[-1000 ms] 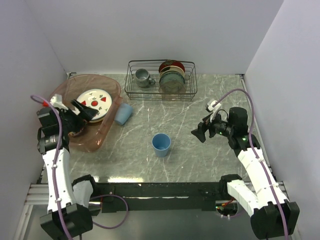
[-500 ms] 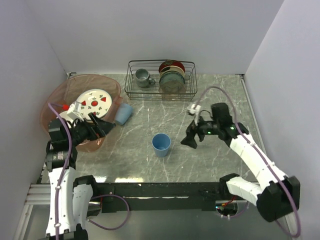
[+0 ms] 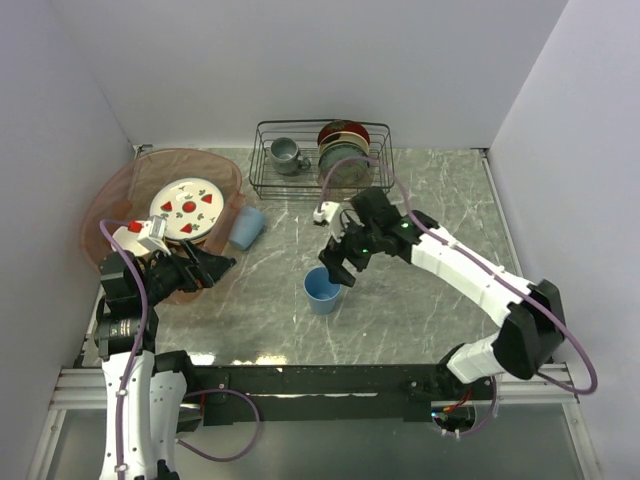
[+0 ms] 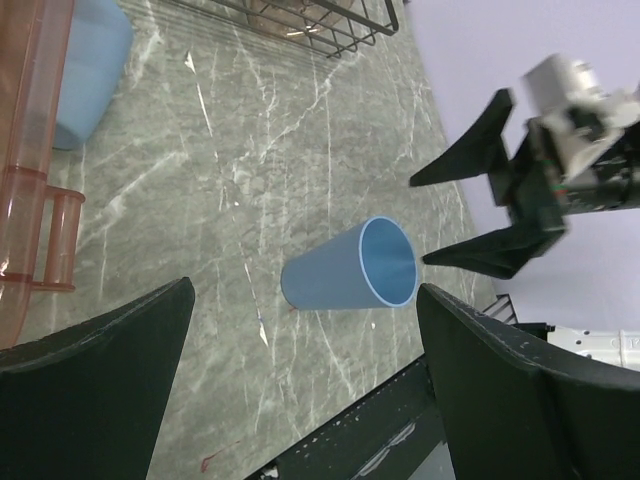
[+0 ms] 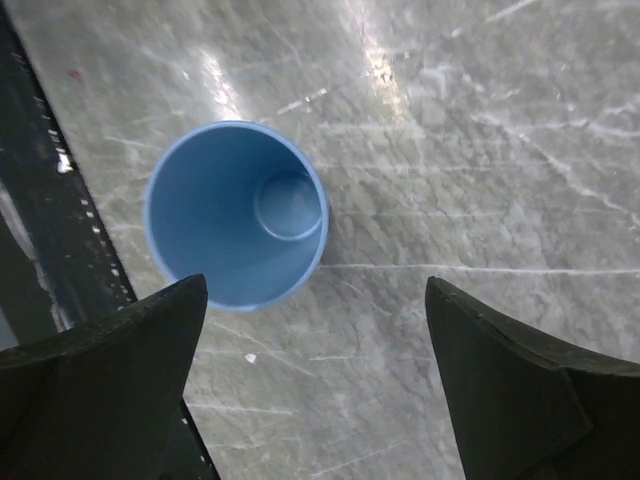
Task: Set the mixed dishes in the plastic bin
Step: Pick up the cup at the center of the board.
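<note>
The pinkish plastic bin [image 3: 112, 200] stands at the far left with the white strawberry plate [image 3: 185, 208] lying in it. One light-blue cup [image 3: 247, 227] lies on its side against the bin's right wall [image 4: 35, 150], and it also appears at the top left of the left wrist view as a cup [image 4: 88, 70]. A second light-blue cup [image 3: 322, 290] stands upright mid-table. My right gripper [image 3: 338, 262] hangs open just behind and above that cup [image 5: 235, 215], with nothing between its fingers. My left gripper [image 3: 215, 265] is open and empty by the bin's near right side, pointing at the upright cup [image 4: 345, 268].
A black wire rack [image 3: 322, 158] at the back holds a grey mug [image 3: 287, 154] and upright dark plates [image 3: 344, 152]. White walls close in both sides. The black frame rail [image 3: 330, 378] runs along the near table edge.
My right arm has swung left across the table to the upright blue cup. My left arm has drawn back out of the bin toward its near right side.
</note>
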Controlling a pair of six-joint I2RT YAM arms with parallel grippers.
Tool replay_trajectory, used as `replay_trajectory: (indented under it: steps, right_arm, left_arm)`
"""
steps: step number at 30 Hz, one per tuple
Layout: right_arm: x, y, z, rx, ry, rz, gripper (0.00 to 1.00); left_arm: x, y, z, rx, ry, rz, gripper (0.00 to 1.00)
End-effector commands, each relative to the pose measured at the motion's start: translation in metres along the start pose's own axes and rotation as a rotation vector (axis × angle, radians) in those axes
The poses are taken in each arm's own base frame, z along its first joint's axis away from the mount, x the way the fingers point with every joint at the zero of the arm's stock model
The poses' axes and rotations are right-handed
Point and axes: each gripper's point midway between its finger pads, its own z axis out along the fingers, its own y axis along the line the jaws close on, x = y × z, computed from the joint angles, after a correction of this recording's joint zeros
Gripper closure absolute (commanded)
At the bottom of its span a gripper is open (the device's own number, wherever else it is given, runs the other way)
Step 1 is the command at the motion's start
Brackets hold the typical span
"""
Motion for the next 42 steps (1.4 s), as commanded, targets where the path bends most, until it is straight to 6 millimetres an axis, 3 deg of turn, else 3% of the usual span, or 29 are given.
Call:
replay_trajectory:
  steps: [1, 4, 8, 11, 15, 19, 27, 34, 41, 42]
  right_arm:
    - [0.007, -0.009, 0.008, 0.097, 0.097, 0.021, 0.09]
    - [0.012, -0.013, 0.016, 0.129, 0.135, 0.009, 0.18]
    - [0.02, -0.015, 0.028, 0.136, 0.187, 0.019, 0.46]
    - [0.022, -0.015, 0.033, 0.143, 0.203, 0.021, 0.6]
    - [0.02, -0.018, 0.032, 0.165, 0.191, 0.026, 0.74]
    - [0.011, -0.021, 0.025, 0.185, 0.168, 0.015, 0.98]
    - [-0.042, -0.028, -0.009, 0.245, 0.057, -0.035, 1.0]
    - [-0.08, -0.037, -0.021, 0.29, 0.015, 0.006, 1.0]
    - [-0.114, -0.048, -0.03, 0.383, -0.058, 0.018, 1.0]
    - [-0.115, -0.049, -0.03, 0.4, -0.059, 0.017, 1.0]
  left_arm:
    - [-0.009, -0.006, -0.002, 0.026, -0.046, 0.058, 0.01]
    - [-0.01, -0.003, 0.0, 0.015, -0.054, 0.05, 0.01]
    - [-0.009, -0.002, 0.0, 0.01, -0.052, 0.049, 0.01]
    - [-0.009, -0.004, -0.001, 0.013, -0.056, 0.056, 0.01]
    - [-0.008, -0.006, -0.002, 0.022, -0.049, 0.052, 0.01]
    - [-0.006, -0.01, -0.002, 0.044, -0.025, 0.041, 0.01]
    - [-0.007, -0.025, 0.001, 0.106, -0.009, -0.05, 0.01]
    - [-0.035, -0.055, 0.005, 0.089, -0.084, -0.07, 0.01]
    - [-0.03, -0.072, 0.029, 0.03, -0.063, -0.107, 0.01]
    - [-0.018, -0.08, 0.037, 0.042, -0.017, -0.102, 0.01]
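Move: From the right hand, the middle of the upright blue cup lies roughly 3 cm back, 2 cm to the left and 11 cm below, so its far-right rim is nearly under the open fingers. Beyond this hand are the second blue cup, about 10 cm ahead and 18 cm left, and the dish rack, some 25 cm ahead and 2 cm left. From the left hand, the upright cup lies about 20 cm to the right, level fore-and-aft and 17 cm below. The right hand drops almost straight down about 6 cm onto the upright cup, tipping its fingers some 15 degrees further down while they close from wide open and pinch the far-right wall at the rim, one finger inside the cup. Keeping that pinch, it lifts the cup some 14 cm and carries it about 6 cm forward towards the rack and 3 cm left, turning slightly clockwise, while late on the open left hand moves about 5 cm right and as much up, towards the cup. ##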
